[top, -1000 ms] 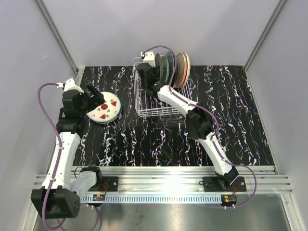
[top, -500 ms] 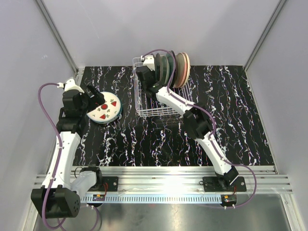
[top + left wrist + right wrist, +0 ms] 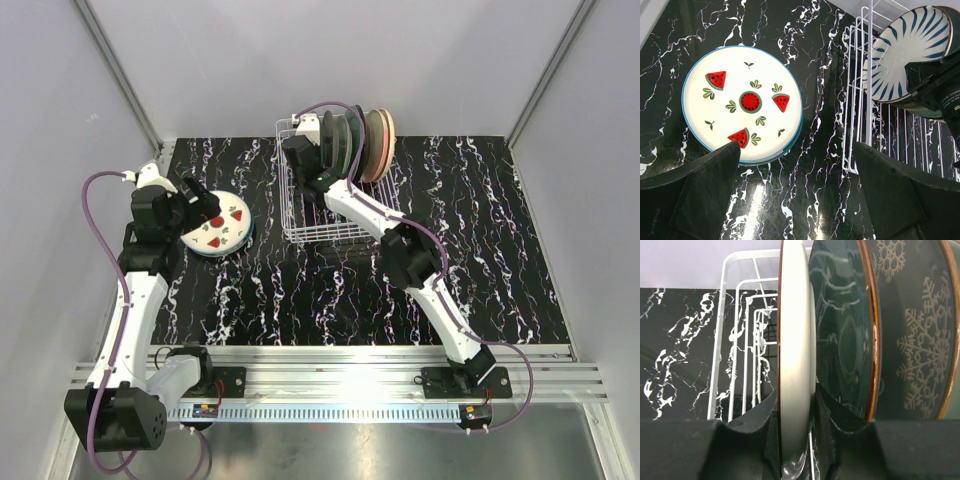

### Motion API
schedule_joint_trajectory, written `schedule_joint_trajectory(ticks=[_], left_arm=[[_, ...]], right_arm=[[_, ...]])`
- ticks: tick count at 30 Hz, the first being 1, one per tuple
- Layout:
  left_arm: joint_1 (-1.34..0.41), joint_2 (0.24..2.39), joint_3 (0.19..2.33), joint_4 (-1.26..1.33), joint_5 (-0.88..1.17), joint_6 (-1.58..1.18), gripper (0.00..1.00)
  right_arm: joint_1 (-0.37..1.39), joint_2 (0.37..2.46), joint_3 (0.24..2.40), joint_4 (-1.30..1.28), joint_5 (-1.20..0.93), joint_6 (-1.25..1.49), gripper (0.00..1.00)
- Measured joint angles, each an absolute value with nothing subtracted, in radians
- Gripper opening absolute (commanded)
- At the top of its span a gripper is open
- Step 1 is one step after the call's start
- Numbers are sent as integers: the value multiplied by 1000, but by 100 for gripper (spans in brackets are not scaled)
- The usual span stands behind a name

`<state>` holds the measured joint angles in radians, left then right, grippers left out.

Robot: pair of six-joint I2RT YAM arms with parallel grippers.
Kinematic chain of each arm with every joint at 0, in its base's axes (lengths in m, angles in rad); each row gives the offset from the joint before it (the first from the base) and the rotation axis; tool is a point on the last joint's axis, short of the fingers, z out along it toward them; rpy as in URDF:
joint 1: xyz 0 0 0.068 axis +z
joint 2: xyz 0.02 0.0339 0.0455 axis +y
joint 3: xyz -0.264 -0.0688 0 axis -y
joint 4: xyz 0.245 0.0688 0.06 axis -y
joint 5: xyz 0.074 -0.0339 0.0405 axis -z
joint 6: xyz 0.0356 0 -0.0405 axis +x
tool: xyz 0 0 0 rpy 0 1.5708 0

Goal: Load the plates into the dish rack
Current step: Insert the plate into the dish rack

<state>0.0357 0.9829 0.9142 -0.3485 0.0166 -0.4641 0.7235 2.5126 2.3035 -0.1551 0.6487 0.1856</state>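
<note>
A white plate with red watermelon slices (image 3: 217, 230) (image 3: 742, 105) lies flat on the black marble table, on top of another with a blue rim. My left gripper (image 3: 197, 204) (image 3: 797, 147) hovers open just short of its near edge and holds nothing. In the white wire dish rack (image 3: 300, 228) (image 3: 735, 315) (image 3: 860, 100) several plates (image 3: 365, 140) stand on edge. My right gripper (image 3: 312, 168) (image 3: 795, 407) reaches into the rack, and its pads lie against both faces of the upright cream plate with a brown rim (image 3: 796, 340).
Right behind the gripped plate stand a dark green plate (image 3: 840, 330) and a snowflake-patterned plate (image 3: 910, 325). From the left wrist, a blue-striped plate (image 3: 905, 50) shows at the rack's near end. The rack's front half holds only bare wire prongs. Grey walls close in the table.
The right arm has pushed slightly further into the rack, bringing the cream plate upright beside the others. The left arm and the watermelon plate have stayed put.
</note>
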Motion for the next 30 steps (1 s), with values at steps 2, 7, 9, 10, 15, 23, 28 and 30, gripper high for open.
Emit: schedule_joint_trajectory(ticks=[2,7,9,10,15,23,28,30], left_arm=[[36,983,914,-348,19,-464,99],[36,983,914,-347,20,-464,99],[36,983,914,-346,21,-464,99],[36,983,914,-345,21,-464,99],[36,983,914,-344,23,-464,99],[36,983,914,-343,23,-463,99],[39,983,914,-343,22,-463,99],[45,985,914,-344,21,-463,99]], right_arm=[[723,2513,2304,-154,644,192,35],[722,2511,2300,-152,642,202,40],[723,2498,2279,-150,638,204,44],[723,2489,2267,-148,634,204,47],[730,2437,2218,-150,633,200,52],[731,2339,2133,-150,627,195,53],[728,2234,2025,-144,633,194,54],[720,2193,1985,-145,634,194,54]])
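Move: The striped plate already stands on edge in the rack between the right hand's loosened fingers, its middle about 8 cm ahead of that hand and roughly level with it. Against it stands the teal plate, some 3 cm to the right; the snowflake plate is about 6 cm right, both 8 cm ahead. The rack's left side is roughly 6 cm left, 1 cm ahead. From the left hand the striped plate lies about 28 cm ahead, 21 cm right, 8 cm lower. The striped plate's near rim is let go as the right fingers, already eased, open further to about half. After a brief pause the right hand draws off it, up some 6 cm and back about 4 cm, swinging right nearly as far late on, past the near rims of the neighbouring plates; the wrist keeps its attitude. ##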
